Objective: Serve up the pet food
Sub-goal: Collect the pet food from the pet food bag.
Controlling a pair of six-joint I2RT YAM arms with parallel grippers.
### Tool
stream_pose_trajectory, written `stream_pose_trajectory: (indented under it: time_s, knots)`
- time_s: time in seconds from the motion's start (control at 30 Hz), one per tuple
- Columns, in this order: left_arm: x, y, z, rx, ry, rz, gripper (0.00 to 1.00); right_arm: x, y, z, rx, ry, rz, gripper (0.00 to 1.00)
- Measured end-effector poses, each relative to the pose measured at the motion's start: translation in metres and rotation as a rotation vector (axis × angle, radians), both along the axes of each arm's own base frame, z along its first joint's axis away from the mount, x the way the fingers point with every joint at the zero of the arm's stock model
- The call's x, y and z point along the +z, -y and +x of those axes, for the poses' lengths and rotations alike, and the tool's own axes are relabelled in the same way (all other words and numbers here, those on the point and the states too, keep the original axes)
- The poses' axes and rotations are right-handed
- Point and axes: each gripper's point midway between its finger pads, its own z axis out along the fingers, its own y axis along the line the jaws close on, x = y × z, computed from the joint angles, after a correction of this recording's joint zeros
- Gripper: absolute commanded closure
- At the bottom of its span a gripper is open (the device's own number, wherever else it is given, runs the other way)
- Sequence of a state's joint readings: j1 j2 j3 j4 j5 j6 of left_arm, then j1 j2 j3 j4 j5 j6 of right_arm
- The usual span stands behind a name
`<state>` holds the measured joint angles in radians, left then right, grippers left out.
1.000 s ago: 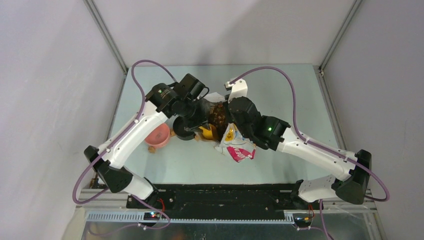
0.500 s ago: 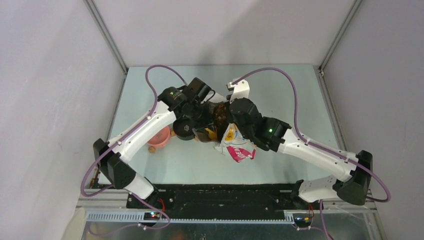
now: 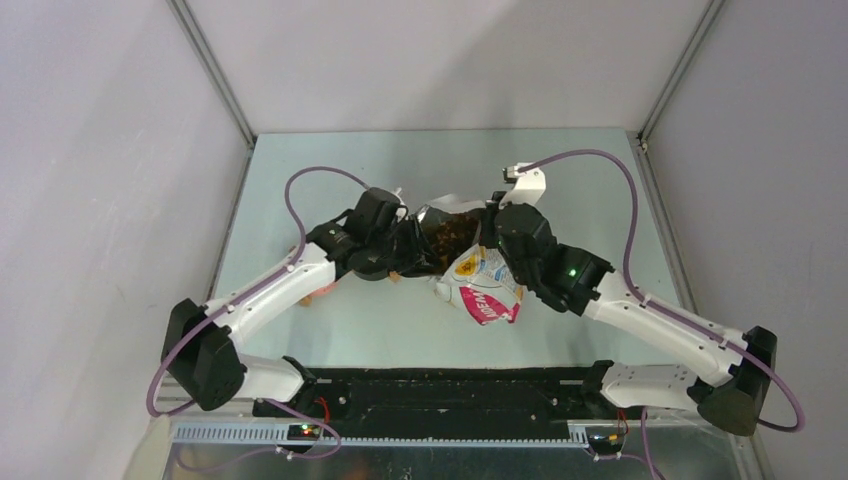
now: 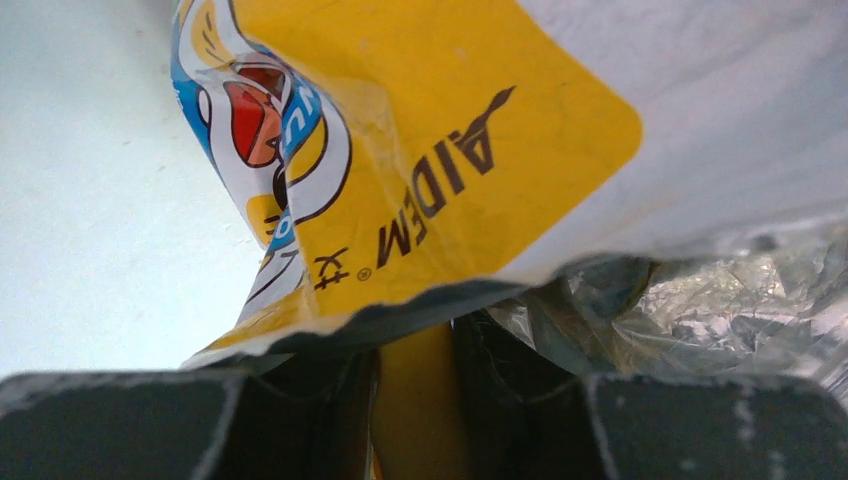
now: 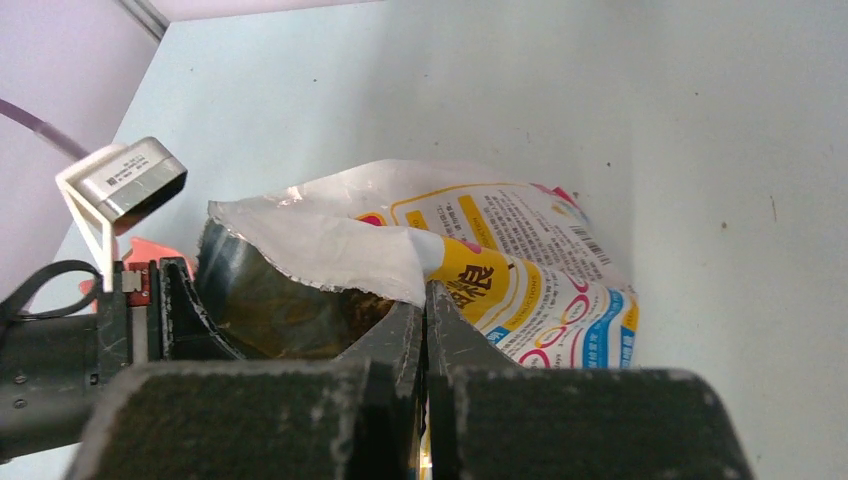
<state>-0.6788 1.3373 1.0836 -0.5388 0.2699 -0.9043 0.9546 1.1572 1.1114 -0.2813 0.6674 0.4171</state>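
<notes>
The printed pet food bag (image 3: 482,288) lies mid-table with its mouth toward the left. Brown pet food (image 3: 450,231) shows inside the mouth, and also in the right wrist view as pet food (image 5: 362,302) under the torn rim. My right gripper (image 5: 425,298) is shut on the bag's upper rim (image 5: 330,250) and holds it up. My left gripper (image 4: 415,345) is shut on the yellow scoop's handle (image 4: 415,400), right at the bag's mouth. The bag (image 4: 420,150) drapes over the scoop's bowl and hides it.
A pink bowl (image 3: 321,292) sits left of the bag, mostly under my left arm. Its brown feet stick out on the table. The left wrist camera housing (image 5: 128,172) stands close to the bag's mouth. Walls enclose the table.
My left arm has dropped lower and pushed the scoop toward the bag's mouth. My right arm has shifted right with the rim, pulling the bag's mouth wider.
</notes>
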Motion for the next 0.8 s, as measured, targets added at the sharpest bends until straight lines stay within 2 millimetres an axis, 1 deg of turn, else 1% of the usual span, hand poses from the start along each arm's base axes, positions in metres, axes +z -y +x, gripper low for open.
stream_pose_trajectory:
  time_s: [0.17,0.23,0.3,0.37,0.4,0.43,0.5,0.53,0.63,0.7,0.8]
  knots:
    - [-0.005,0.019,0.003,-0.036,0.014,-0.116,1.00,-0.001,0.013,-0.002,-0.026,-0.003,0.014,1.00]
    - [-0.006,0.024,0.002,-0.047,0.019,-0.156,1.00,-0.002,0.016,-0.002,-0.029,-0.005,0.011,1.00]
    - [-0.006,0.025,0.001,-0.047,0.022,-0.180,1.00,-0.002,0.017,-0.003,-0.031,-0.007,0.008,1.00]
    - [-0.001,0.023,-0.001,-0.044,0.043,-0.203,1.00,-0.002,0.018,-0.003,-0.032,-0.006,0.007,1.00]
    - [0.004,0.022,-0.002,-0.042,0.057,-0.218,1.00,-0.002,0.019,-0.003,-0.033,-0.005,0.005,1.00]
    - [0.014,0.021,-0.003,-0.039,0.079,-0.241,1.00,-0.001,0.020,-0.002,-0.036,-0.003,0.002,1.00]
    - [0.037,0.019,-0.006,-0.037,0.134,-0.292,1.00,0.000,0.025,-0.002,-0.045,0.003,-0.004,1.00]
    - [0.054,0.018,-0.007,-0.038,0.177,-0.329,1.00,0.001,0.029,-0.002,-0.056,0.006,-0.009,1.00]
    - [0.087,0.011,-0.013,-0.033,0.263,-0.388,1.00,0.002,0.036,-0.001,-0.072,0.009,-0.020,1.00]
    - [0.096,0.006,-0.015,-0.024,0.287,-0.399,1.00,0.002,0.037,-0.001,-0.071,0.010,-0.027,1.00]
    - [0.098,0.003,-0.016,-0.005,0.290,-0.400,1.00,0.002,0.037,-0.001,-0.069,0.014,-0.034,1.00]
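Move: Inside the open bag, the pet food lies about 7 cm ahead of the left hand, 6 cm to its right and 9 cm below, with the held scoop's bowl already down in it. The rim that the right hand keeps pinched is some 6 cm ahead of the left hand, 10 cm right and 10 cm higher. The black bowl stands about 14 cm ahead and 14 cm left, 15 cm below. From the right hand the food is 1 cm ahead, 5 cm left and 20 cm down. Pushing the scoop a further 2–3 cm to the right through the pet food, the left hand then lifts it about 10 cm, easing back and left, while the wrist tips up some 30 degrees so the fingers and scoop lie flatter. It keeps its grip on the handle. The right hand, still pinching the rim, draws it nearly 4 cm to the right. ##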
